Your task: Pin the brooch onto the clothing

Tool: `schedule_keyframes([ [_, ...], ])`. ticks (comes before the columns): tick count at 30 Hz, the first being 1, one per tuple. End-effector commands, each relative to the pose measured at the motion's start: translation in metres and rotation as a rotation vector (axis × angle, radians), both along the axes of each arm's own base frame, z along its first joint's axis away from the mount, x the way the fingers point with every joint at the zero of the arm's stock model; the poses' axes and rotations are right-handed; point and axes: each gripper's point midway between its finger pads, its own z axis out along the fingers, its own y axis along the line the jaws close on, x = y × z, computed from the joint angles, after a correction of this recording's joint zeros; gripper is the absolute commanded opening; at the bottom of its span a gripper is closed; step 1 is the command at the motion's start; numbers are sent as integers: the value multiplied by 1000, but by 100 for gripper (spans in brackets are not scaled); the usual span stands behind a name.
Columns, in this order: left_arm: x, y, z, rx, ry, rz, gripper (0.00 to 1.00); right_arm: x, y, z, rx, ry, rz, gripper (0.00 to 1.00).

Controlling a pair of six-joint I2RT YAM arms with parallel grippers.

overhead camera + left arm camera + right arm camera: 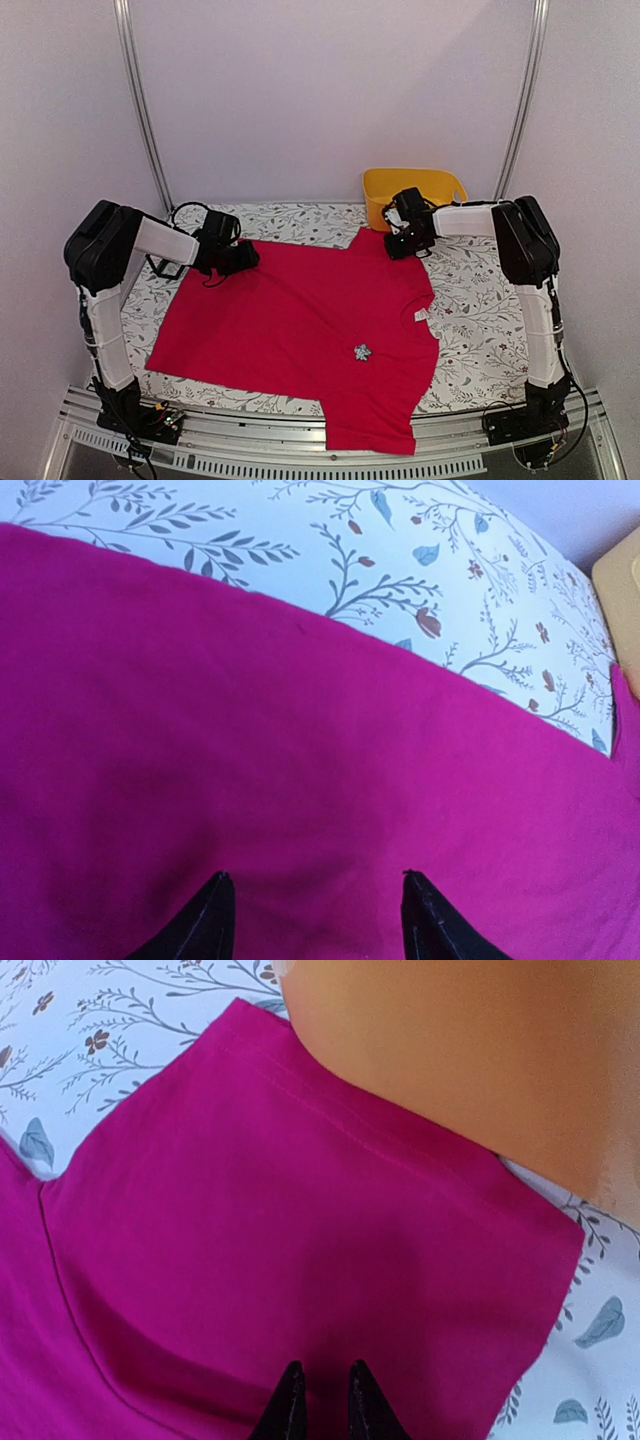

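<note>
The clothing, a red-pink T-shirt, lies spread flat on the floral tablecloth. The brooch, a tiny silvery cluster, sits on the shirt's front near the neck label; neither wrist view shows it. My left gripper is low over the shirt's far left part, far from the brooch. In the left wrist view it stands open, with only flat fabric between its fingers. My right gripper is on the far sleeve. Its jaws are almost together, with sleeve fabric in the narrow gap.
A yellow bin stands at the back right, right behind the sleeve and close to my right gripper; it fills the upper right of the right wrist view. The tablecloth shows round the shirt. The shirt's near sleeve hangs over the front edge.
</note>
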Motion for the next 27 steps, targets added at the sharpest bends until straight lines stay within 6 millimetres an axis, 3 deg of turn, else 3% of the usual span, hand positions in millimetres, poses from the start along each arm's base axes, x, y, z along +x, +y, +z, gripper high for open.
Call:
schedule_keyframes([
  [1,-26,23,-41,70,141,21,58,10,1,-25,-46,41,9,15],
  [5,-22,21,-27,75,107,1,60,15,3,-7,-49,-1,30,16],
  [11,-10,14,23,79,-5,-32,65,23,5,74,-19,-139,45,19],
  [13,-10,11,42,76,-41,-37,66,17,4,102,-5,-174,50,20],
  [15,-14,10,60,67,-72,-39,66,0,2,110,-5,-171,60,23],
  [16,-18,11,71,59,-91,-36,66,-10,0,124,14,-188,69,25],
  [19,-34,17,91,48,-126,-26,69,-41,-8,130,75,-169,83,43],
  [21,-45,24,109,49,-162,-9,72,-58,-22,152,110,-208,60,74],
  [22,-51,28,120,55,-189,2,74,-65,-31,153,112,-222,45,88],
  [23,-57,33,132,63,-223,18,76,-73,-44,170,121,-271,22,97],
  [26,-79,59,162,101,-324,97,82,-88,-97,179,171,-308,-117,99],
  [27,-89,72,161,130,-341,135,84,-93,-121,183,191,-322,-171,99],
])
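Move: The brooch lies on the clothing, about 27 cm back and 26 cm right of the left hand, roughly 30 cm back and 9 cm left of the right hand, at about fingertip height for both. The yellow box is some 14 cm ahead and 6 cm right of the right hand, its middle 5 cm higher. The black frame lies about 21 cm left of the left hand, level with it. Both hands lift off the clothing about 15 cm, drawing back and apart, tilting up, right fingers opening wide. ##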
